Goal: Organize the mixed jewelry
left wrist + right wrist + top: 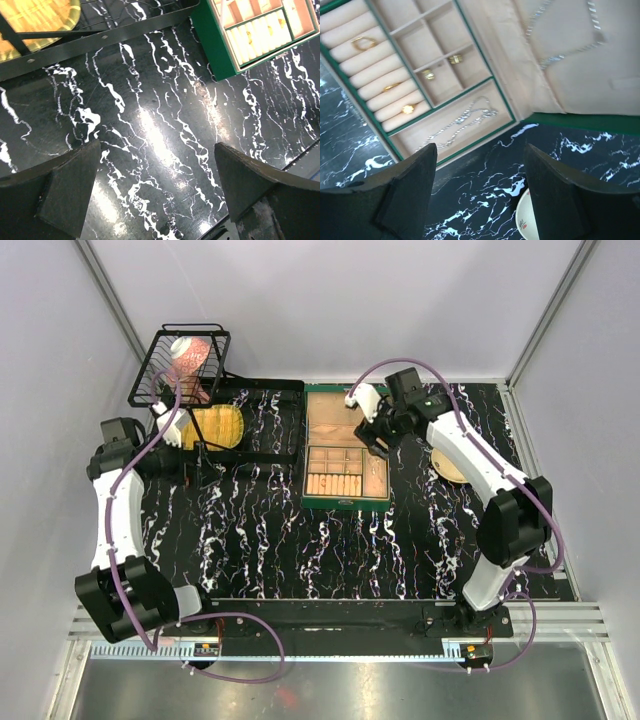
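The green box (345,498) lies open at mid table. In the right wrist view its beige tray (485,105) holds gold rings (364,43) on the ring rolls, small gold pieces (428,75) in the square compartments and a silver chain (462,122) in the long compartment. Another fine chain (565,42) lies on the lid lining. My right gripper (480,167) is open and empty, well above the table beside the box's right edge (370,435). My left gripper (157,145) is open and empty over bare marble, left of the box (195,460).
A round tan plate (447,466) lies right of the box; its rim shows in the right wrist view (522,220). A black tray (262,452) with a yellow plate (215,425) sits left of the box. A black wire basket (180,362) stands at the back left.
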Motion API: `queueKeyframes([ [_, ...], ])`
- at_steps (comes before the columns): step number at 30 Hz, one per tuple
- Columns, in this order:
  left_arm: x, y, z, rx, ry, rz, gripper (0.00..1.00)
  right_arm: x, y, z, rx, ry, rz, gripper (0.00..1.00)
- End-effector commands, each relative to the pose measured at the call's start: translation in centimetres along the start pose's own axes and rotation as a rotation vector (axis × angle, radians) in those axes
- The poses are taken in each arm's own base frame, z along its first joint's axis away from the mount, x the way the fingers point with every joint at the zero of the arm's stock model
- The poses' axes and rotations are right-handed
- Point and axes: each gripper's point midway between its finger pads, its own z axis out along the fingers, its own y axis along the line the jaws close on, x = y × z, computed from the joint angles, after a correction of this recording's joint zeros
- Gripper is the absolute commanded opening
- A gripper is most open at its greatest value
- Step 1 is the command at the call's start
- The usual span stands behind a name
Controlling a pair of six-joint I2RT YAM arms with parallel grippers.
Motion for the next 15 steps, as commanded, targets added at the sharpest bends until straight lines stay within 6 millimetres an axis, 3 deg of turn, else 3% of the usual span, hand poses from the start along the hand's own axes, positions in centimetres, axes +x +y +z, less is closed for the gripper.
queueKeyframes([
  [1,-3.0,-1.2,0.8,0.077,-0.08,0.029,0.99,-1.0,-4.3,-0.8,0.143,-0.032,0.115,0.76],
  [4,-3.2,-1.2,1.1,0.078,-0.073,0.04,0.99,-0.6,-6.0,-1.6,0.179,-0.045,0.158,0.8],
  [5,-3.1,-1.1,1.2,0.075,-0.07,0.041,0.99,-0.5,-6.4,-1.6,0.187,-0.047,0.167,0.84],
  [6,-3.2,-1.1,1.2,0.076,-0.068,0.044,0.99,0.2,-7.2,-1.4,0.199,-0.037,0.189,0.96],
  [7,-3.2,-1.1,1.3,0.079,-0.068,0.044,0.99,0.1,-8.0,-1.6,0.214,-0.044,0.199,0.98],
  [15,-2.6,-0.9,1.4,0.07,-0.053,0.054,0.99,0.4,-11.5,-0.9,0.19,-0.11,0.289,1.0],
])
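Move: The jewelry box's open lid has its middle about 6 cm ahead of the right hand, 5 cm to its left and 7 cm below. The filled tray in the box lies some 6 cm back, 6 cm left and 12 cm down; the plate is about 20 cm right and 2 cm back. From the left hand the lid is roughly 11 cm ahead and 33 cm to the right, some 10 cm lower. The right hand sweeps forward and right, about 7 cm each, beside the lid, turning clockwise, fingers opening fully. ##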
